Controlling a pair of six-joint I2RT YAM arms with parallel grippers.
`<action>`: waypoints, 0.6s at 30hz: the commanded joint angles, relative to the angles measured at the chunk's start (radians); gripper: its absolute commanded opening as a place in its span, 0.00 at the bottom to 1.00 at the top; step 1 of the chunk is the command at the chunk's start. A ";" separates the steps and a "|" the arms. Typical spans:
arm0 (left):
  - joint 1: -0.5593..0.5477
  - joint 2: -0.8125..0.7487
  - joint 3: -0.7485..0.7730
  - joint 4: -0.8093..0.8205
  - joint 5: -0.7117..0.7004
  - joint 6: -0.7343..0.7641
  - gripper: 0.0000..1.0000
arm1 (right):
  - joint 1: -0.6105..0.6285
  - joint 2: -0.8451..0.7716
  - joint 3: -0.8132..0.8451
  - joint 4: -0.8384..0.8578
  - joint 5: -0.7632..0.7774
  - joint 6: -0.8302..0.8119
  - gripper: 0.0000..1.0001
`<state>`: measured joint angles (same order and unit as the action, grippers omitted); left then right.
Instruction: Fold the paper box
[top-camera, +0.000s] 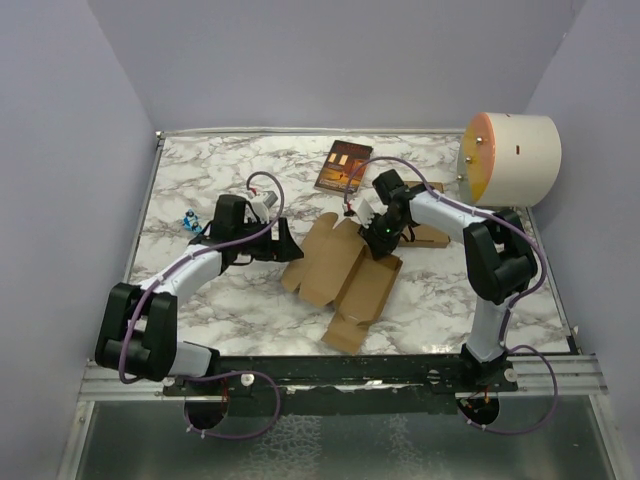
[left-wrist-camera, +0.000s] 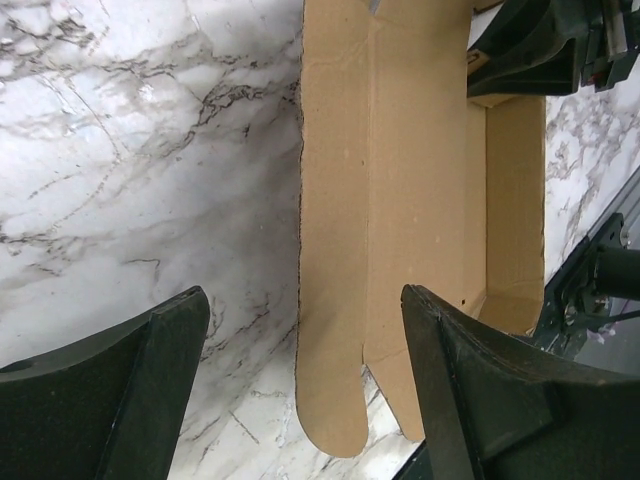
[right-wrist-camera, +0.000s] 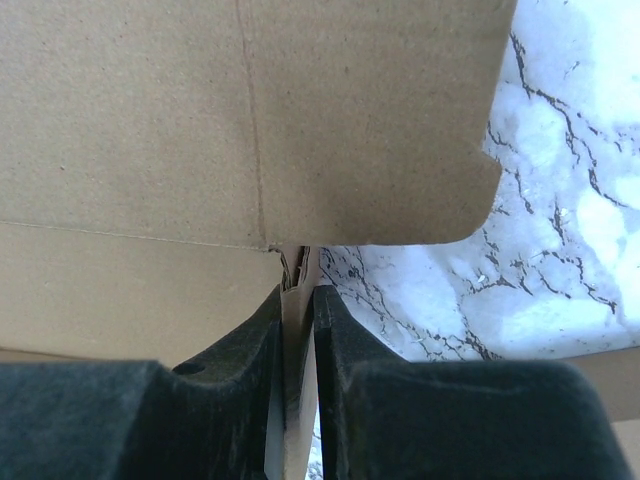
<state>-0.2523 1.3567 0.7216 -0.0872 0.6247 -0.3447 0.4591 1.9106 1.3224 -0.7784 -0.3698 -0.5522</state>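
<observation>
The paper box (top-camera: 345, 275) is a wide brown die-cut cardboard sheet lying part-folded in the middle of the marble table, with several walls raised. My left gripper (top-camera: 280, 238) hovers at its left edge, open. In the left wrist view, the sheet (left-wrist-camera: 400, 200) and a rounded tab lie below the left gripper (left-wrist-camera: 302, 295), between the wide-apart fingers. My right gripper (top-camera: 385, 235) is at the sheet's far right side. The right wrist view has the right gripper (right-wrist-camera: 298, 292) pinched on a folded cardboard edge, under a broad flap of the box (right-wrist-camera: 150, 120).
A dark red-brown book (top-camera: 342, 166) lies at the back. A large cream cylinder with an orange face (top-camera: 510, 157) sits at the back right. A slim brown carton (top-camera: 432, 237) lies behind the right arm. A small blue object (top-camera: 189, 222) sits at far left.
</observation>
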 joint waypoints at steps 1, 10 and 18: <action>-0.023 0.039 0.006 -0.008 0.041 -0.004 0.78 | 0.007 -0.032 -0.026 0.034 0.007 -0.015 0.15; -0.043 0.106 0.008 0.020 0.114 -0.033 0.46 | 0.008 -0.054 -0.051 0.052 0.000 -0.021 0.16; -0.044 0.135 0.032 0.028 0.155 -0.038 0.00 | 0.007 -0.092 -0.088 0.074 -0.003 -0.050 0.19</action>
<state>-0.2905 1.4906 0.7235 -0.0734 0.7376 -0.3862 0.4591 1.8767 1.2636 -0.7399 -0.3702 -0.5632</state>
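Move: The left hand, fingers wide open, hovers just above the lid's narrow side flap; the flap edge it will close on lies about 2 cm back, 2 cm to its right and 3 cm below. The wide lid panel's middle is some 9 cm to its right and 2 cm back, the open tray roughly 16 cm right and 6 cm back. From the right hand, gripping the tray wall's far left corner, that flap edge is about 14 cm left and 2 cm back, slightly higher. The left fingers shut from wide open and pinch the free edge of the lid's side flap. On the way the left hand sinks about 3 cm while easing some 2 cm to the right and 2 cm back, its fingertips tipping roughly 10 degrees further down. The right hand keeps its grip on the tray wall, almost in place. ##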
